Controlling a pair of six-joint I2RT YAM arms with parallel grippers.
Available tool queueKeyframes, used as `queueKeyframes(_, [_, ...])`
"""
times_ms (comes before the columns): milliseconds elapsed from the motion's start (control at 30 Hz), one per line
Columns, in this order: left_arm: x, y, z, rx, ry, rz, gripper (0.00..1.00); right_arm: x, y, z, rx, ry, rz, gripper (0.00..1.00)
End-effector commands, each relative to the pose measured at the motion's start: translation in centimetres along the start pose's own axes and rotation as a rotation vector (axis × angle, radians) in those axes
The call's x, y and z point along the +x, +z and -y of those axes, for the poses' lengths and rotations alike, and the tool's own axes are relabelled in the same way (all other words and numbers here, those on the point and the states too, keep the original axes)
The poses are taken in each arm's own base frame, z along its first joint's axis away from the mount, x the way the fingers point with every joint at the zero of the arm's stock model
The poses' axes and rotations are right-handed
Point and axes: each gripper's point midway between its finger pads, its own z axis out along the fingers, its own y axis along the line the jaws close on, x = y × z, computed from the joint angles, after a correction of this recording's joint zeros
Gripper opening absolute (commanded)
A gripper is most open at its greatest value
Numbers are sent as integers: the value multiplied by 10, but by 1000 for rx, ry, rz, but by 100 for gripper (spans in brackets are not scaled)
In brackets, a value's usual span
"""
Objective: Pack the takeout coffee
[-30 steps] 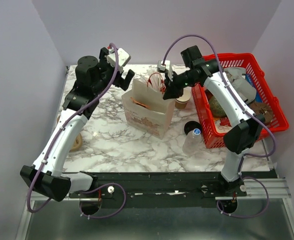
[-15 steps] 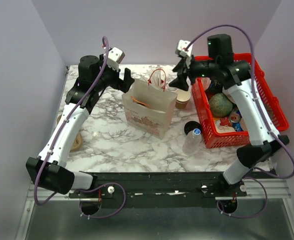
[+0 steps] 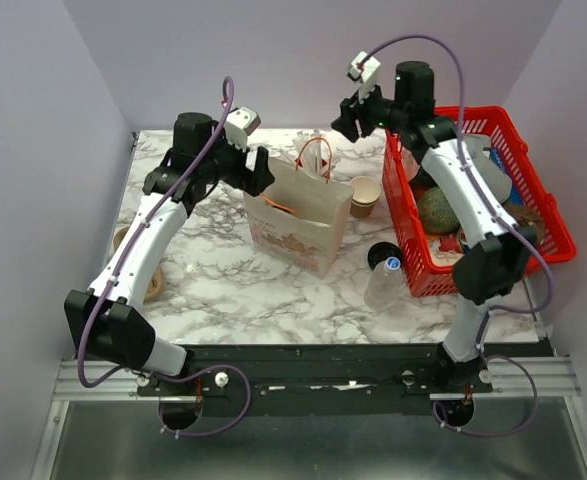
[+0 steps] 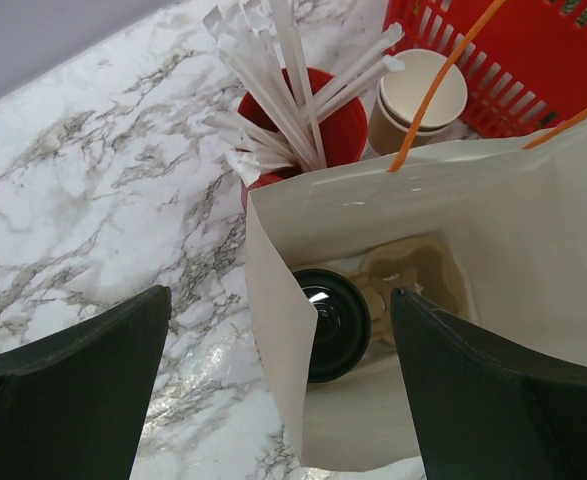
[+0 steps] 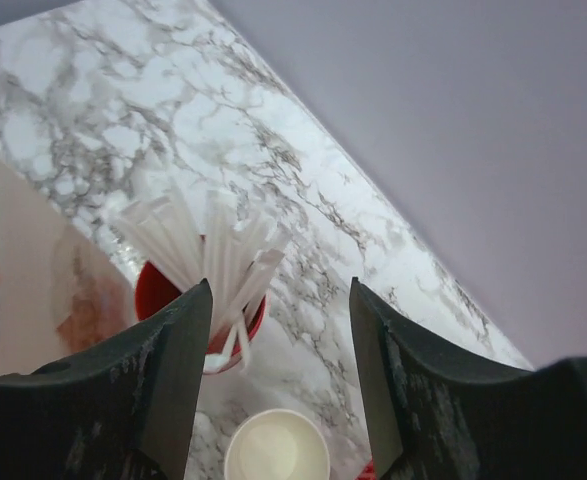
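The takeout coffee (image 4: pixel 338 320) stands inside the white paper bag (image 4: pixel 473 220), and only its round black lid shows, beside a cardboard cup carrier (image 4: pixel 413 275). My left gripper (image 4: pixel 281 300) hangs open over the bag's left wall, one finger outside the bag and one over its inside. In the top view the bag (image 3: pixel 293 215) sits mid-table with the left gripper (image 3: pixel 258 172) at its left rim. My right gripper (image 3: pixel 348 118) is raised behind the bag, open and holding nothing. In the right wrist view the right gripper (image 5: pixel 281 290) faces the cup of white straws and a lidless cup.
A red cup of white straws (image 4: pixel 303 120) and a lidless tan cup (image 4: pixel 418 95) stand behind the bag. A red basket (image 3: pixel 548 215) of goods fills the right side. A loose black lid (image 3: pixel 381 255) and a water bottle (image 3: pixel 385 282) lie by its front. A tape roll (image 3: pixel 153 285) lies at the left.
My right gripper has opened and lifted up and back from the bag's mouth. My left gripper, open throughout, has swung in closer to the bag's left rim.
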Motion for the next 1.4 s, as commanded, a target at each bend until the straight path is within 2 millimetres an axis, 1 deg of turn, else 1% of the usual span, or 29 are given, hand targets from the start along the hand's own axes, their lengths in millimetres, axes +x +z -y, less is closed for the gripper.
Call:
queueKeyframes(0, [9, -5, 3, 32, 17, -62, 96, 6, 30, 39, 147, 98, 6, 61])
queueKeyframes(33, [14, -6, 3, 37, 37, -80, 95, 17, 40, 41, 144, 110, -10, 60])
queueKeyframes(100, [18, -10, 4, 34, 49, -96, 94, 24, 47, 41, 132, 117, -17, 59])
queueKeyframes(133, [22, -11, 3, 30, 54, -110, 94, 30, 53, 37, 105, 122, -20, 59])
queueKeyframes(200, [25, -14, 1, 17, 66, -121, 94, 36, 57, 30, 68, 128, -24, 58])
queueKeyframes(233, [27, -15, 1, 13, 68, -125, 94, 39, 59, 23, 29, 138, -21, 58])
queueKeyframes(333, [25, -18, 2, 11, 80, -118, 95, 43, 65, 4, -70, 172, -9, 56])
queueKeyframes(400, [24, -19, 2, 10, 86, -116, 95, 50, 69, 0, -90, 218, -19, 54])
queueKeyframes(567, [21, -19, -2, -1, 100, -110, 96, 58, 73, -8, -125, 253, -30, 52])
queueKeyframes(733, [20, -19, -5, -11, 98, -103, 96, 64, 78, -11, -144, 270, -39, 52])
queueKeyframes(867, [19, -19, -7, -19, 100, -99, 96, 69, 82, -10, -138, 289, -47, 51])
queueKeyframes(1067, [18, -19, -9, -22, 103, -96, 97, 79, 88, -8, -128, 301, -64, 46])
queueKeyframes(1300, [17, -20, -11, -35, 107, -92, 97, 78, 95, -5, -120, 325, -51, 40])
queueKeyframes(1367, [18, -20, -11, -38, 111, -95, 98, 79, 97, -4, -114, 335, -50, 36])
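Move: The straws standing in the red holder are the right gripper's goal: their upper part is about 6 cm to its left, 3 cm ahead and 18 cm below. The paper cups stand about 6 cm to its right, 1 cm back and 30 cm below, and the open bag's middle is some 16 cm back, 8 cm left and 23 cm below. From the left gripper the straws lie around 12 cm ahead, 11 cm right and 13 cm below. Drop the right gripper about 11 cm towards the straw tops, driving forward some 5 cm in the same first plunge, then easing left about 3 cm before sinking again. Tip its fingers down nearly 20 degrees and narrow them to roughly half-open around the topmost straws, without a grip yet. Lower the open left gripper about 3 cm at the bag's left corner, drawing it slightly back and left. ##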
